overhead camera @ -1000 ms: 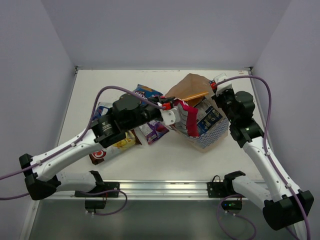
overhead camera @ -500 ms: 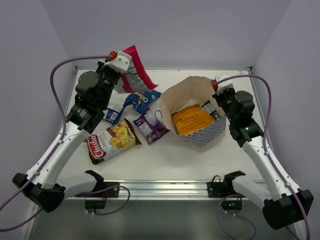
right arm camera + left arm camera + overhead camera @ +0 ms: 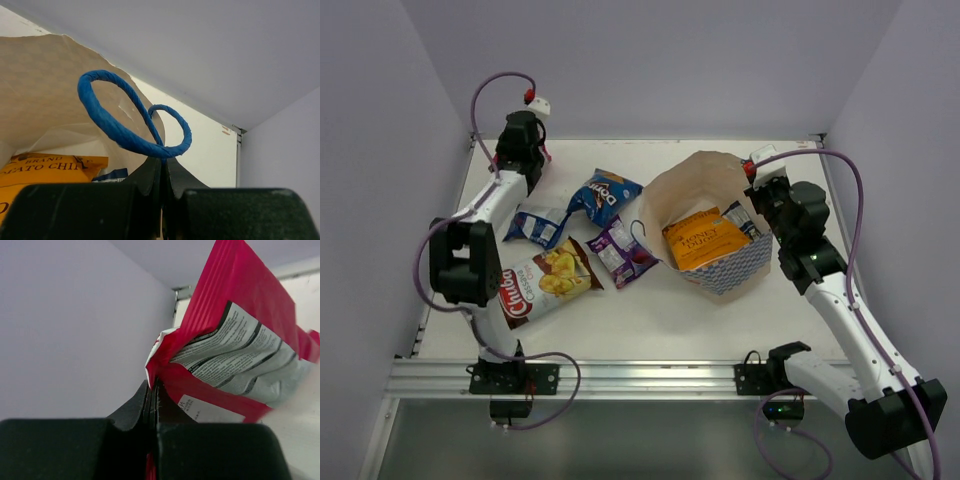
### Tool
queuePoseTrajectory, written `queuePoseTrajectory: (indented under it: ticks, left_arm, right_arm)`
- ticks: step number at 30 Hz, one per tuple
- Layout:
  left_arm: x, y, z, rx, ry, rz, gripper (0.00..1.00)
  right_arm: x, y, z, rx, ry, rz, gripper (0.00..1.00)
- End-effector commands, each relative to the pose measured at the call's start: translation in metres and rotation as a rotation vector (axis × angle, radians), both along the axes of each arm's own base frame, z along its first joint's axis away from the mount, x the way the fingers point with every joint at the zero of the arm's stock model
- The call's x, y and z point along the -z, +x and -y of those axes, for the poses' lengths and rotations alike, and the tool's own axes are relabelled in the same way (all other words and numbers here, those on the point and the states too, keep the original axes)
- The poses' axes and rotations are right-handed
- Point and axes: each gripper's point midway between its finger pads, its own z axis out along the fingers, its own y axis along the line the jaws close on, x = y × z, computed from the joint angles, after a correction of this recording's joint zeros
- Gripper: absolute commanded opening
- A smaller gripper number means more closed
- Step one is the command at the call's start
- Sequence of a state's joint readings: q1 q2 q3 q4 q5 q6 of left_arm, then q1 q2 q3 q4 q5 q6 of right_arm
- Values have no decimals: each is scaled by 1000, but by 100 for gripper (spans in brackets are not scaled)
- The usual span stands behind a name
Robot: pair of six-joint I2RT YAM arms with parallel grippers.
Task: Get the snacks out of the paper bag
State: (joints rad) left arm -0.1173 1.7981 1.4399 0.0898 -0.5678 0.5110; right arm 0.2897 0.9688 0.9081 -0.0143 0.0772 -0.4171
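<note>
The paper bag [image 3: 740,272], blue-and-white checkered outside and cream inside, stands open at the right. An orange packet [image 3: 703,240] and a blue packet [image 3: 745,222] lie inside it. My right gripper [image 3: 757,186] is shut on the bag's rim at its blue cord handle [image 3: 115,125]; in the right wrist view [image 3: 163,167] its jaws are pressed together on the cord. My left gripper [image 3: 534,160] is at the far back left corner. In the left wrist view [image 3: 152,390] it is shut on the pink-red packet [image 3: 235,340], which the arm hides from above.
Lying on the table left of the bag are a dark blue packet [image 3: 603,195], a blue-white packet [image 3: 537,225], a purple packet [image 3: 622,252] and the red-brown chips bag [image 3: 542,280]. The left wall stands close beside my left gripper.
My left arm swung from the bag's mouth down and over to the far back left corner, carrying the pink-red packet. The bag now stands open. The right arm has held still.
</note>
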Motion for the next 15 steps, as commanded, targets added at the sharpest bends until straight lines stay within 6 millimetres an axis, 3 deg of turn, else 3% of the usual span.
queuePoseTrajectory:
  ticks: [1, 3, 5, 6, 7, 10, 11, 12, 13, 15]
  left_arm:
    - [-9, 17, -22, -163, -7, 144, 0]
    - [25, 24, -13, -150, -47, 73, 0]
    - [38, 26, 5, -121, -117, 65, 4]
    - [36, 22, 14, -100, -134, 71, 13]
    - [34, 21, 23, -78, -153, 78, 43]
    - [5, 8, 74, 18, -187, 119, 83]
    - [-15, -2, 84, 47, -200, 143, 88]
    - [-24, -8, 96, 84, -207, 147, 93]
    - [-33, -15, 119, 143, -232, 156, 100]
    - [-60, -36, 139, 220, -292, 173, 100]
  right_arm:
    - [-22, -2, -5, -26, 37, 62, 0]
    - [-19, -1, -7, -30, 36, 54, 0]
    - [-19, -1, -6, -26, 33, 52, 0]
    - [-20, -1, -6, -26, 32, 55, 0]
    - [-21, -1, -6, -26, 31, 57, 0]
    - [-26, -3, -8, -45, 30, 65, 0]
    - [-29, -3, -10, -52, 30, 69, 0]
    - [-30, -3, -11, -59, 28, 73, 0]
    - [-36, -4, -10, -61, 24, 85, 0]
    - [-40, -5, -12, -72, 18, 93, 0]
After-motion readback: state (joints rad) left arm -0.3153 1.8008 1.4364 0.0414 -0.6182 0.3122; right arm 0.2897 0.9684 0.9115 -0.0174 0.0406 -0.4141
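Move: The left hand already carries the red snack packet over the far left of the table; the bare spot it is meant for lies about 12 cm below and some 3 cm ahead, level sideways. From this hand the blue-white packet lies roughly 17 cm back and 6 cm right, the blue packet 10 cm back and 24 cm right, both about 12 cm lower. From the right hand, the spot lies some 55 cm left, 15 cm ahead and 19 cm below. The left hand sinks quickly by about 8 cm, easing slightly forward, to bring the red packet down to the bare far-left patch of table beyond the blue-white packet, and its closed fingers start to open at the bottom. Spreading nearly fully, they let go of the packet, and the hand swings about 11 cm right, back towards the paper bag, while climbing some 7 cm clear of the table. ##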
